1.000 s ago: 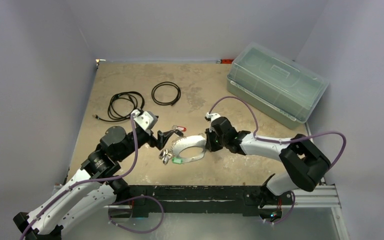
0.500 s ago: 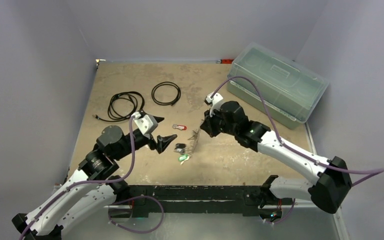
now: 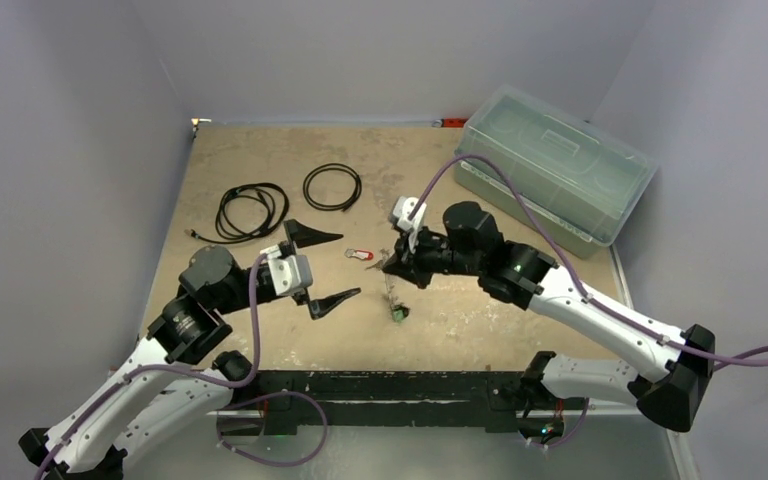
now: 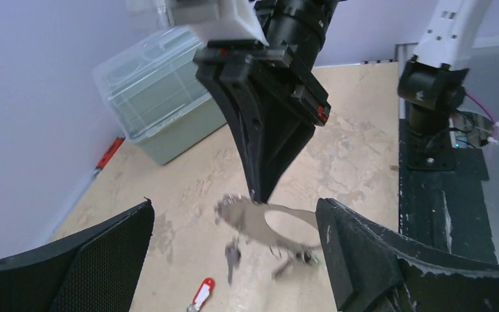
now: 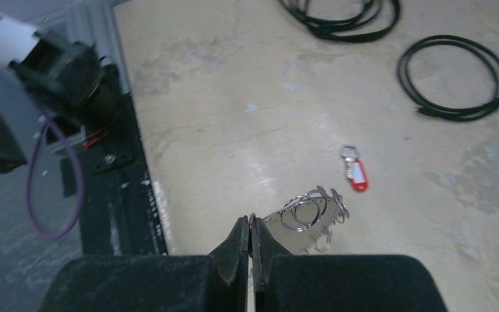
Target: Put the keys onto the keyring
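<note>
My right gripper (image 3: pixel 390 266) is shut on the edge of the keyring (image 3: pixel 392 290) and holds it above the table, hanging edge-on. In the right wrist view the jaws (image 5: pixel 251 221) pinch the pale keyring (image 5: pixel 295 236), which carries small wire rings. In the left wrist view the keyring (image 4: pixel 260 224) hangs from the right gripper (image 4: pixel 258 188), with a dark key (image 4: pixel 232 250) and a green key (image 4: pixel 312 258) dangling. The green key (image 3: pixel 398 314) hangs lowest. A red key (image 3: pixel 360 254) lies alone on the table (image 5: pixel 356 172). My left gripper (image 3: pixel 325 268) is wide open and empty, left of the ring (image 4: pixel 234 203).
Two black cable coils (image 3: pixel 332 186) (image 3: pixel 250 210) lie at the back left. A clear lidded plastic bin (image 3: pixel 550 175) stands at the back right. The black base rail (image 3: pixel 400 385) runs along the near edge.
The right gripper lifted the keyring off the table and swung it up and left, so it now hangs edge-on. The left gripper opened wide and rose a little.
</note>
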You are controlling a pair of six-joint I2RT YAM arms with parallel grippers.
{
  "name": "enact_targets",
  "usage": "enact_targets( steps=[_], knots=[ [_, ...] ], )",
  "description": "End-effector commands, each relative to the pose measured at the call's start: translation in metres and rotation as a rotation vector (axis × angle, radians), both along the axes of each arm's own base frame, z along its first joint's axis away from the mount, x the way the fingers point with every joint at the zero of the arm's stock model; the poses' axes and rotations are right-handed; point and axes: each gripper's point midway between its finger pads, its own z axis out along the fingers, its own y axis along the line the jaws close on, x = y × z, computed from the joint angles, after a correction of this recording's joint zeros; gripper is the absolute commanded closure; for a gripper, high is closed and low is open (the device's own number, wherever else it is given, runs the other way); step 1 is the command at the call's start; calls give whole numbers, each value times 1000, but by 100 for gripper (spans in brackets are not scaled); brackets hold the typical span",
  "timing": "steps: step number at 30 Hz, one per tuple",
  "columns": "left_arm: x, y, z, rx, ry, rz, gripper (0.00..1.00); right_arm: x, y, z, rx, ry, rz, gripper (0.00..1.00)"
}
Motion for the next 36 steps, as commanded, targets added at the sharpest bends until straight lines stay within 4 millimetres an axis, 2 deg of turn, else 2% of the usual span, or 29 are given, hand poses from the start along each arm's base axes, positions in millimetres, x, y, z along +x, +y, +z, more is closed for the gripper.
enact_targets(
  steps=[1,9,16,26,36],
  knots=[
    [-31,-7,14,18,-164,-190,6,-42,14,29,37,-78,206,100],
    [-49,-12,-2,52,-154,-309,10,-78,14,51,89,-103,352,100],
    [-61,-28,-19,43,-75,-452,18,-97,15,60,92,-115,427,100],
    [-56,-40,-28,57,-33,-486,22,-110,19,58,41,-98,479,100],
    [-68,-45,-42,64,16,-549,29,-113,26,69,25,-129,487,100]
  ],
)
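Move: The right hand holds the grey plate-like keyring; its middle lies about 2 cm back and 3 cm below that hand. The left hand's open gap, where the keyring is being brought, is some 7 cm to the right hand's left, 2 cm back and 7 cm higher. From the left hand, the keyring's middle is level in reach, about 7 cm right and 10 cm below; the hanging green-tagged key is 3 cm back, 8 cm right and 14 cm below, and the red-tagged key on the table 10 cm ahead, 1 cm right and roughly 31 cm below. Back towards the bases go both hands, the right about 12 cm, quickly at first and then slowing, rising some 4 cm and easing a little left with the keyring still pinched. The left also draws back first, then comes right and down towards the keyring, fingers narrowing but still open. They turn in opposite senses, left clockwise and right counter-clockwise, nearly 30 degrees each, until they face each other squarely. ##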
